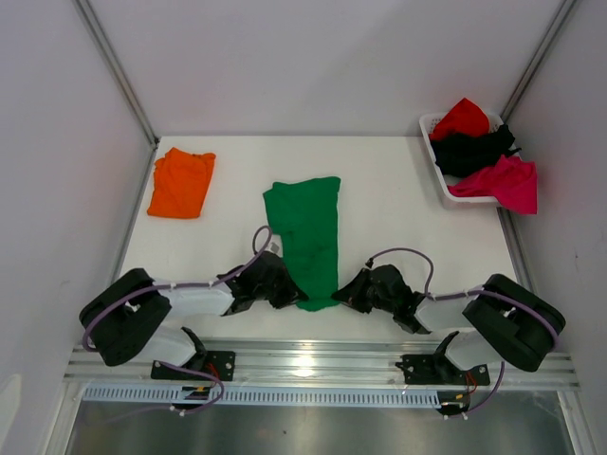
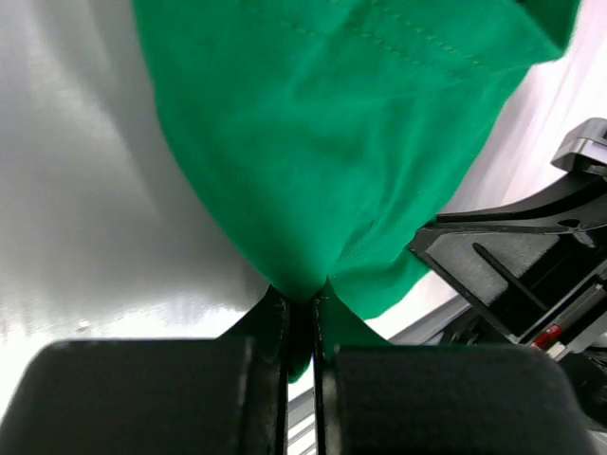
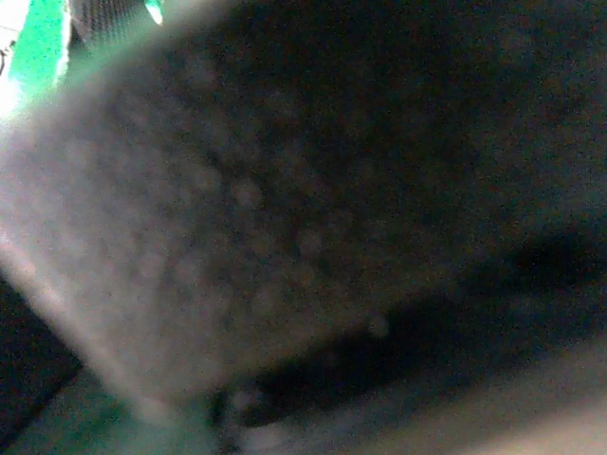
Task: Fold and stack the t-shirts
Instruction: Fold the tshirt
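A bright green t-shirt (image 1: 305,227) lies as a long folded strip in the middle of the white table (image 1: 398,218). My left gripper (image 1: 290,292) is at its near left corner, and the left wrist view shows it (image 2: 302,300) shut on a pinch of the green cloth (image 2: 341,142). At the near right corner sits my right gripper (image 1: 349,292). Its wrist view is dark and blurred, with only a sliver of green (image 3: 38,47) at the top left, so its jaws cannot be made out. An orange t-shirt (image 1: 181,182) lies folded at the back left.
A white basket (image 1: 438,175) at the back right holds a red t-shirt (image 1: 462,118), a black one (image 1: 474,150) and a magenta one (image 1: 503,182) hanging over its rim. Enclosure walls stand on three sides. Black parts of the right arm (image 2: 531,275) show beside the cloth.
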`<state>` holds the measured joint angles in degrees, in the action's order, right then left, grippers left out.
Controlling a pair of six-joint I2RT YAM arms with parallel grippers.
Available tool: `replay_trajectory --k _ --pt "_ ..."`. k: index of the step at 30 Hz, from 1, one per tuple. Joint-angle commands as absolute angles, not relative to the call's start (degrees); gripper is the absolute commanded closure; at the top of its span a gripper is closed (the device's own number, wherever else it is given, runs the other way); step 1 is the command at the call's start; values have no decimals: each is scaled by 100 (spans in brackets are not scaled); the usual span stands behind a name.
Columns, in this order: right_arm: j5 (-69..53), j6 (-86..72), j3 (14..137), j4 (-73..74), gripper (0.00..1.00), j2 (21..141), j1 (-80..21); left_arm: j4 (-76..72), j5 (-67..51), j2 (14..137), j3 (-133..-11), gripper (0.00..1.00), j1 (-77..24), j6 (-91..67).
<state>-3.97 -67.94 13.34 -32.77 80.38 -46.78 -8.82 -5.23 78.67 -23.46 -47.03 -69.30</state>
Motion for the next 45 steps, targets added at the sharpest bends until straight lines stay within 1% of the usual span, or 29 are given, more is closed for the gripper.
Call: replay_trajectory --k 1,10,15,19,24,29,35,45 --pt "-343 -6732 1204 -3094 100 8007 -4693 -712 -668 8068 -2619 99 -4773 -6768" --pt "-351 -6662 1213 -2988 100 7945 -4623 -317 -590 8042 -2847 99 -4781 -6548" --pt "-343 -6504 1318 -2708 100 7779 -4535 630 -133 7805 -3347 99 -4781 -6224" --pt "-343 -6171 1633 -2121 100 7585 -4185 1344 490 7472 -3814 99 -4773 -5942" --pt "-430 -5574 2144 -1487 100 7295 -3683 1784 835 7278 -4201 99 -4781 -5713" --pt "-457 -5239 2557 -669 100 6804 -3376 1951 800 7172 -4280 99 -4781 -5713" --pt "-396 -5194 2496 -53 100 6075 -3278 2012 721 7031 -4245 99 -4781 -5757" --pt "-413 -5115 2619 904 100 5388 -3191 2583 581 6891 -4395 99 -4799 -5870"
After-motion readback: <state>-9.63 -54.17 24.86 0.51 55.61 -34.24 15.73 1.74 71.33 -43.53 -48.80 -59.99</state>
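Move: Both hands already grip the near end of the green t-shirt, low over the table and roughly 9 cm apart; the far end of the t-shirt lies about 34 cm straight ahead of the left hand. From the right hand that far end is some 34 cm ahead and 9 cm to the left. The folded orange shirt lies about 33 cm ahead and 37 cm left of the left hand; the clothes basket stands around 39 cm ahead and 42 cm right of the right hand. After lingering low, both hands keep their pinch on the near end of the green t-shirt and lift it together about 9 cm, first swinging forward towards its far end, the right hand by some 6 cm and the left by about 4, then easing back a little while still rising, with the fingers of both tipping up roughly 10 degrees. The right hand also carries its corner some 4 cm to the right while the left drifts only about 1 cm that way, so the grips spread apart and draw the held edge wider between them. ##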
